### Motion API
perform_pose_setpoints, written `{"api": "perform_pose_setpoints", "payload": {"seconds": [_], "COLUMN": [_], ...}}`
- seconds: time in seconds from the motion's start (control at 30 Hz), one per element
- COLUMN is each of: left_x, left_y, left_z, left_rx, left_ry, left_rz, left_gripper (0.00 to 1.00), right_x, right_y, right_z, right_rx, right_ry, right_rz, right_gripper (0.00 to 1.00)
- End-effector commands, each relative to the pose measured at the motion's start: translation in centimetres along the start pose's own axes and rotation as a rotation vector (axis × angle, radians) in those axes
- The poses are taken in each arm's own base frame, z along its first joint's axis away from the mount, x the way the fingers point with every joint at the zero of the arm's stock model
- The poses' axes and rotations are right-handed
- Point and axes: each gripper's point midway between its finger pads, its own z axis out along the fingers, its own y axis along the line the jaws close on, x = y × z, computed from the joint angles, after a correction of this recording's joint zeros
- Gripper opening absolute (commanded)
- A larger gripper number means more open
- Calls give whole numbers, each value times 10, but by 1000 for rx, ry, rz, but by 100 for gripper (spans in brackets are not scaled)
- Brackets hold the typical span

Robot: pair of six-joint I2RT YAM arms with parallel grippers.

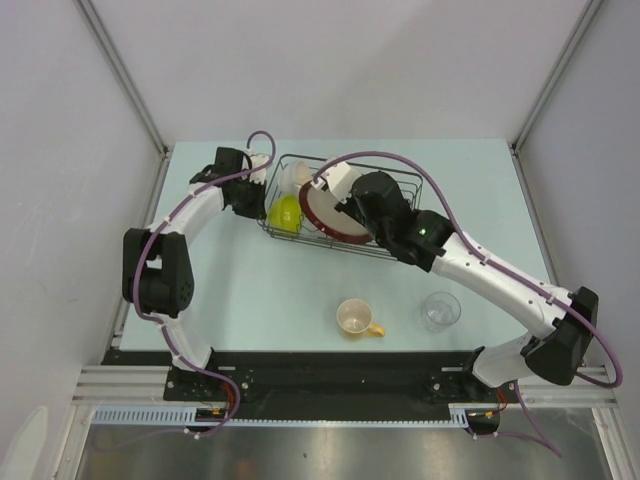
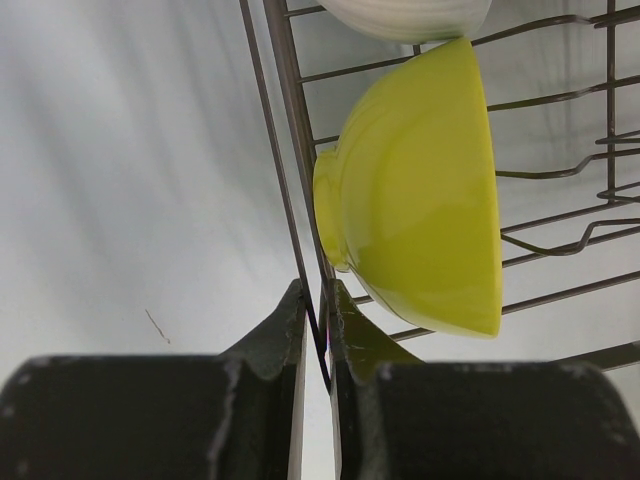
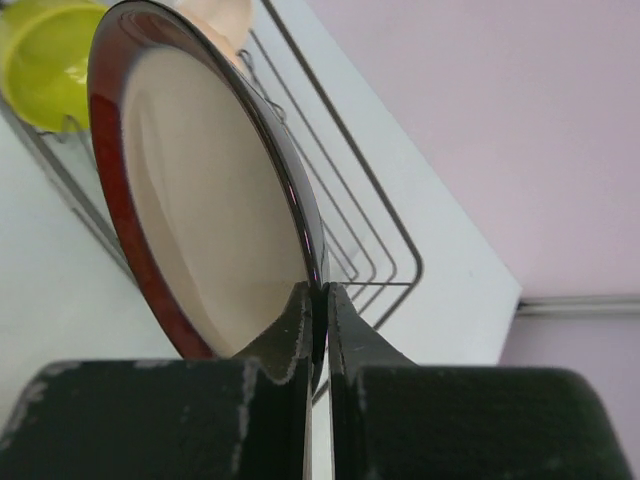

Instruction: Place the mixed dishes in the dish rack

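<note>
The dish rack, a black wire basket, stands at the back of the table. My left gripper is at its left side, shut on a rack wire. Inside the rack, a lime-green bowl rests on its side next to that wire, with a white bowl just behind it. My right gripper is shut on the rim of the dark-red-rimmed tan plate. It holds the plate on edge over the rack, right of the lime-green bowl. The plate tilts slightly.
A cream cup with a yellow handle and a small clear glass stand on the table in front of the rack, near the arm bases. Grey walls close in the left, back and right sides.
</note>
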Motion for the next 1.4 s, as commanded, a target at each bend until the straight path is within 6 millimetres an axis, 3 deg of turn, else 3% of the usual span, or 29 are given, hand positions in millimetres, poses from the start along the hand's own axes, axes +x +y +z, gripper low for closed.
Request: {"api": "perform_pose_setpoints", "payload": {"seconds": [0.0,0.2,0.43,0.73,0.93,1.17,1.37], "left_x": [39,41,41,45,48,52,52], "left_y": [-8,-9,-9,-11,-10,-10,-10], "left_z": [-1,0,-2,-2,-2,-1,-1], "left_rx": [47,55,55,62,60,57,58], "left_ry": [145,148,146,146,151,155,154], "left_rz": [50,43,51,56,58,58,61], "left_gripper": [10,10,10,10,9,9,9], "right_x": [-47,-55,-49,-45,-31,-38,-51], "right_y": [-69,-72,-68,-104,-115,-112,-121], "right_z": [-16,-4,13,50,78,82,68], "right_rx": [298,348,347,395,389,375,381], "right_ry": [-136,-150,-139,-155,-119,-140,-173], "right_rz": [4,-56,-60,-10,42,70,77], "right_gripper": [0,0,0,0,0,0,0]}}
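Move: Ahead of the right hand, which already grips the red-rimmed plate by its rim, the middle of the dish rack lies about 12 cm farther out, 2 cm left and 24 cm lower. The tan plate stands some 17 cm ahead and 8 cm left, the lime bowl 11 cm ahead and 14 cm left, both around 20-25 cm below. From the left hand, the rack's middle is about 18 cm right, 4 cm ahead and slightly lower. Carrying the red-rimmed plate forward over the rack, the right hand first rises slightly, then reaches out and sinks beside the tan plate, ending about 12 cm farther out and 3 cm lower after a small lift back. The wrist turns some 10 degrees clockwise; its fingers keep the rim pinched. The left hand stays put, still gripping the rack's left side wire. ##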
